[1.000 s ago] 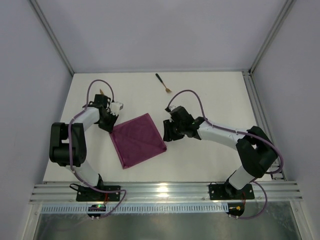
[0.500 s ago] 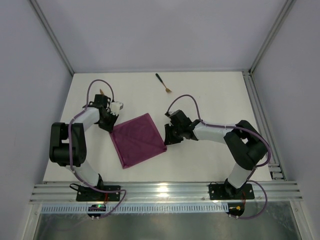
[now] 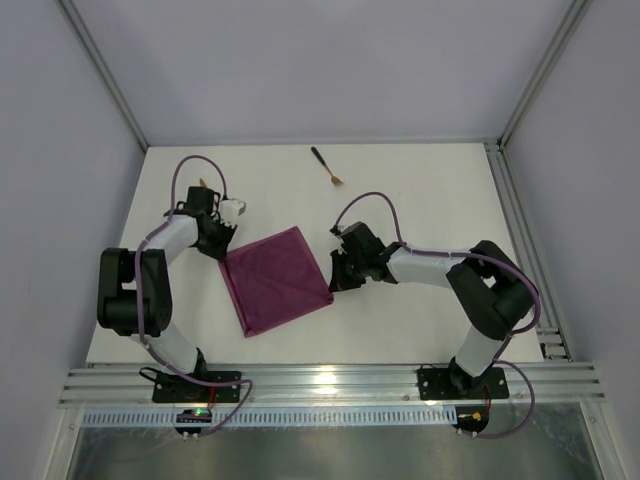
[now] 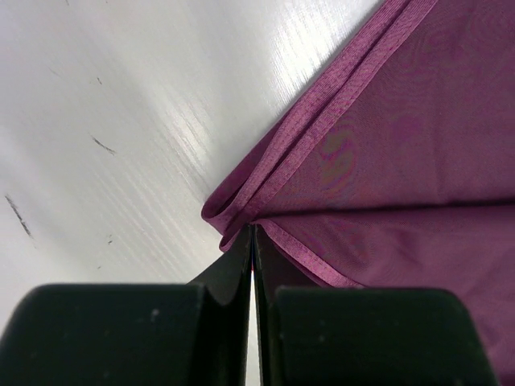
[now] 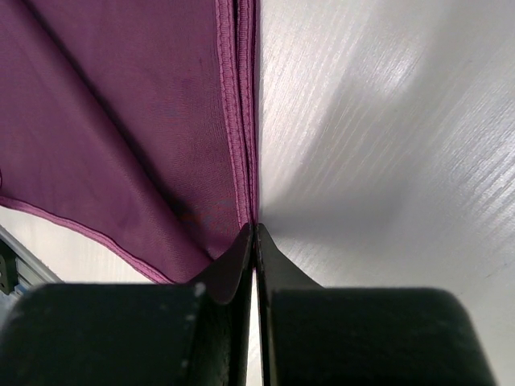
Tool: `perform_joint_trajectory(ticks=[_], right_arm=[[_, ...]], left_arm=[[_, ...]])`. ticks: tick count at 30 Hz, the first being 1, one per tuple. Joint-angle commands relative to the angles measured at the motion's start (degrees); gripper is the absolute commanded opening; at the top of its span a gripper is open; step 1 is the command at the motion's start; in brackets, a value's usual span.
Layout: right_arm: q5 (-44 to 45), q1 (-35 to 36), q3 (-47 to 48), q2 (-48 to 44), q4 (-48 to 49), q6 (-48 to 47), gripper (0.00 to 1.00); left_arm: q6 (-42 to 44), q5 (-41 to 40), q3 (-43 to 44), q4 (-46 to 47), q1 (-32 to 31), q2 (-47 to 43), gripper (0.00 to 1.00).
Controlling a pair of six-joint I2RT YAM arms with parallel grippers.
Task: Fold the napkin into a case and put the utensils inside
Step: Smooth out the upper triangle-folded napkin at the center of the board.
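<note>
The magenta napkin (image 3: 277, 280) lies folded flat as a tilted square in the middle of the white table. My left gripper (image 3: 222, 253) is shut on its left corner, where the doubled hem (image 4: 241, 211) bunches between the black fingertips. My right gripper (image 3: 333, 285) is shut on the napkin's right corner; the stitched edge (image 5: 241, 161) runs straight into the closed tips. One utensil (image 3: 327, 166), with a black handle and gold head, lies near the back of the table. A small gold tip (image 3: 204, 183) peeks out behind the left arm's cable; the rest of that piece is hidden.
White walls close off the table at the back and left. A metal rail (image 3: 510, 215) runs along the right side. Another rail (image 3: 320, 380) crosses the front by the arm bases. Bare white tabletop (image 3: 430, 190) stretches behind the right arm.
The right gripper has closed on the napkin's right corner after lowering a little onto it. The left gripper stays shut on the left corner, hardly moved.
</note>
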Motion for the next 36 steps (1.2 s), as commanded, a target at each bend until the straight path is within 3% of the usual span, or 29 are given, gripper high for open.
perform_joint_trajectory(ticks=[1,23,28,36], right_arm=[[-0.6,0.1,-1.6,-0.9,-1.9,-1.3,0.04],[-1.5,0.1,-1.8,-3.2,-4.3,-2.8,0.04],[-1.2,0.0,-2.1,-3.1,-4.3,-3.0,0.04],[-1.0,0.1,-2.9,-3.1,-3.2,-2.4,0.04]], left_arm=[[-0.7,1.8,1.9,1.9,0.2,-2.7,0.00],[-0.8,5.3,5.1,-1.8,0.3,-0.9,0.00],[-6.0,8.0,6.6,-3.9,0.4,-1.9,0.25],[-8.0,-0.5,6.1,-7.0,-4.6,1.5,0.31]])
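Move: The left fingers are shut at the napkin's left corner, which is about 0 cm away. From that hand, the far corner is roughly 8 cm ahead and 16 cm to the right, and the near corner about 18 cm back and 5 cm right. The right fingers already pinch the right corner, right at their tips. From the right hand, the far corner is some 16 cm ahead and 8 cm left, the near corner about 10 cm back and 18 cm left. Keep the right gripper's pinch on the right corner and draw it about 2 cm back and a little right along the board, then hold there. Meanwhile ease the left gripper up and forward, about 2 cm each, off the left corner; then open its fingers partway as it swings some 2 cm to the right and slightly back, staying just above the cloth. ##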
